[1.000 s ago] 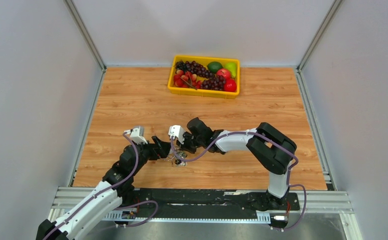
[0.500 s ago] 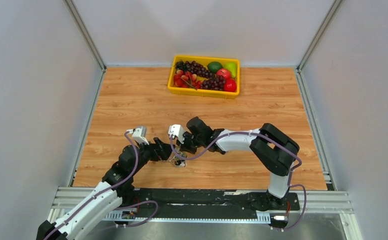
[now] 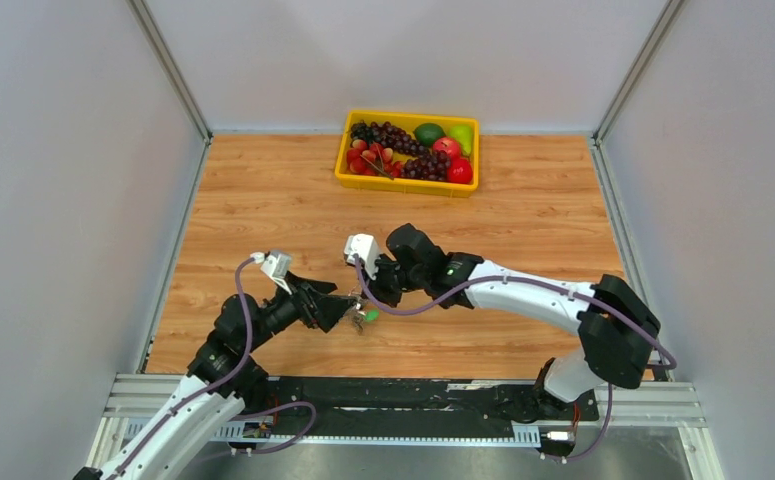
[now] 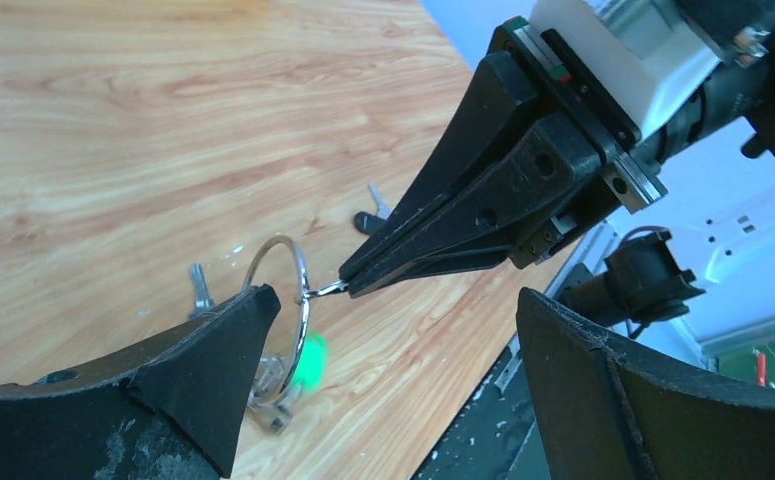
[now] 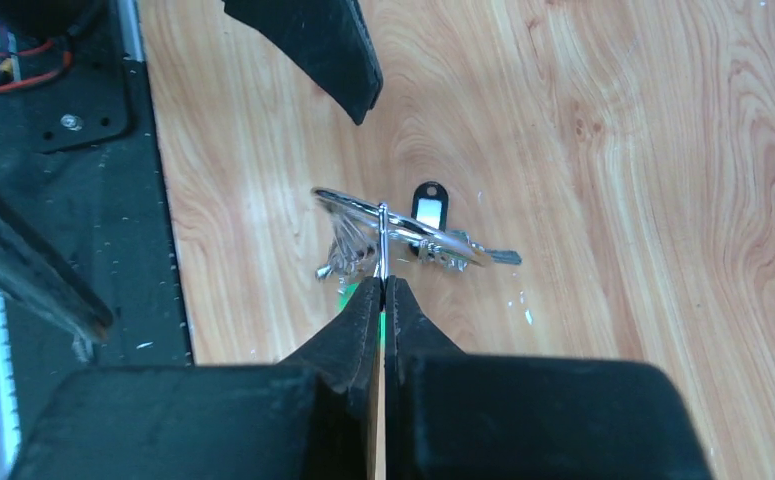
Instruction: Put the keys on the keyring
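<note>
The silver keyring (image 4: 289, 300) stands upright well above the wood, held by a small link in my right gripper (image 4: 347, 283), which is shut on it. A green-headed key (image 4: 308, 360) dangles blurred from the ring beside some silver pieces. A black-headed key (image 4: 367, 222) and a silver key (image 4: 200, 290) lie on the table behind. My left gripper (image 4: 398, 300) is open, its fingers (image 4: 203, 370) on either side of the ring without touching. In the right wrist view the keyring (image 5: 358, 208) shows edge-on ahead of the shut right gripper (image 5: 383, 284). From above, the green key (image 3: 370, 315) hangs between the two grippers.
A yellow tray (image 3: 404, 185) of fruit stands at the back of the wooden table (image 3: 523, 220). The black base rail (image 3: 413, 395) runs along the near edge, close under the grippers. Grey walls enclose the sides.
The right arm has stretched out, its elbow swinging right and down, and the keyring has come up off the table. The left arm has risen and its gripper has turned.
</note>
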Controlling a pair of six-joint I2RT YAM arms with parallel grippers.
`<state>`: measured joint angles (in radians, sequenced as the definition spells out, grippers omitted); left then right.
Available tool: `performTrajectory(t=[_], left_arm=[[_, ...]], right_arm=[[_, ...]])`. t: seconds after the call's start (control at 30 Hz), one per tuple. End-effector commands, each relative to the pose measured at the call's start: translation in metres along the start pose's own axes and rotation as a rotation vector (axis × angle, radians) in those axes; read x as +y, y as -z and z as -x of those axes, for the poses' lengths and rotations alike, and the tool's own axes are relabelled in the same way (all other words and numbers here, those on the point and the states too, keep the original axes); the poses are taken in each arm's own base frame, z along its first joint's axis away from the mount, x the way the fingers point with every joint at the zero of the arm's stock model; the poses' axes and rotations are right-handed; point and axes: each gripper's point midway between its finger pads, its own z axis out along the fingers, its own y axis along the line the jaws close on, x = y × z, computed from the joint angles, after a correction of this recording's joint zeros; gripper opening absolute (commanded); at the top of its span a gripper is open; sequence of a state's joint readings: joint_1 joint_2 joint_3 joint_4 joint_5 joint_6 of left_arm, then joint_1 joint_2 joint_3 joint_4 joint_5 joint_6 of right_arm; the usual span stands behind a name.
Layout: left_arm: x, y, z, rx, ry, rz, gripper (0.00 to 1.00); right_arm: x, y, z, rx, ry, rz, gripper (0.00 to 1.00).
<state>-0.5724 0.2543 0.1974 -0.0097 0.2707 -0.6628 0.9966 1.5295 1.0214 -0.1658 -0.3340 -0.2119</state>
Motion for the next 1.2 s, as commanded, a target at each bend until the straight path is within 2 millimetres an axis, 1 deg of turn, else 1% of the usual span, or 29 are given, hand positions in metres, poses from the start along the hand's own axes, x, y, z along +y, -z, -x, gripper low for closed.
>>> performTrajectory(t=[0.0, 0.13, 0.17, 0.2, 0.23, 0.27, 0.33, 0.43, 0.57, 0.7, 0.77, 0.8, 0.9, 1.03, 1.13, 1.17], left_arm=[[-0.030, 0.011, 0.024, -0.032, -0.084, -0.097, 1.00], [-0.056, 0.020, 0.046, -0.098, -0.151, -0.188, 1.00], [-0.062, 0.022, 0.046, -0.092, -0.162, -0.216, 1.00], [-0.069, 0.024, 0.053, -0.117, -0.188, -0.246, 1.00], [-0.075, 0.025, 0.053, -0.111, -0.201, -0.276, 1.00], [-0.081, 0.027, 0.057, -0.126, -0.224, -0.297, 1.00], [-0.086, 0.028, 0.060, -0.137, -0.259, -0.325, 1.00], [-0.090, 0.028, 0.062, -0.155, -0.301, -0.350, 1.00], [-0.094, 0.025, 0.066, -0.188, -0.304, -0.382, 1.00], [-0.095, 0.020, 0.070, -0.199, -0.316, -0.394, 1.00], [-0.101, 0.020, 0.073, -0.219, -0.321, -0.427, 1.00], [-0.100, 0.017, 0.070, -0.208, -0.317, -0.429, 1.00], [-0.101, 0.012, 0.068, -0.217, -0.346, -0.437, 1.00], [-0.103, 0.004, 0.064, -0.209, -0.396, -0.435, 1.00], [-0.107, -0.006, 0.058, -0.179, -0.433, -0.428, 1.00], [-0.104, -0.012, 0.058, -0.174, -0.468, -0.402, 1.00]], right_arm=[[0.016, 0.028, 0.025, -0.037, -0.050, 0.010, 0.00], [0.020, 0.045, 0.029, -0.001, -0.118, -0.010, 0.00], [0.022, 0.050, 0.033, 0.007, -0.141, -0.011, 0.00], [0.024, 0.054, 0.034, 0.023, -0.169, -0.011, 0.00], [0.025, 0.058, 0.039, 0.031, -0.192, -0.010, 0.00], [0.027, 0.063, 0.046, 0.036, -0.204, -0.004, 0.00], [0.033, 0.072, 0.055, 0.049, -0.263, 0.005, 0.00], [0.038, 0.088, 0.068, 0.029, -0.300, 0.008, 0.00], [0.041, 0.105, 0.083, 0.021, -0.347, -0.006, 0.00], [0.047, 0.117, 0.087, 0.053, -0.379, 0.006, 0.00], [0.053, 0.118, 0.089, 0.067, -0.395, 0.031, 0.00], [0.055, 0.119, 0.089, 0.075, -0.405, 0.043, 0.00], [0.059, 0.120, 0.089, 0.100, -0.433, 0.062, 0.00], [0.059, 0.123, 0.095, 0.111, -0.460, 0.064, 0.00], [0.059, 0.121, 0.093, 0.142, -0.486, 0.073, 0.00], [0.057, 0.119, 0.092, 0.155, -0.495, 0.070, 0.00]])
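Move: The keyring dangles from a metal link in the shut right fingers, its middle some 2 cm left of the right hand, 1 cm ahead and 2 cm below. From the open left hand, the keyring is about 3 cm ahead, 2 cm right and 3 cm below; the hanging green tag is roughly 1 cm ahead, 4 cm right and 6 cm below. On the table a black fob lies about 6 cm ahead, 21 cm right and 13 cm below the left hand. Lift the keyring with the right gripper about 13 cm, drawing it back and a little to the right while the shut fingers keep their pinch on the link and the wrist turns. Bring the left gripper up with it, some 9 cm, slightly back and finally rightward, fingers wide open and tilting up about 25 degrees, so that their gap comes in line with the ring. ##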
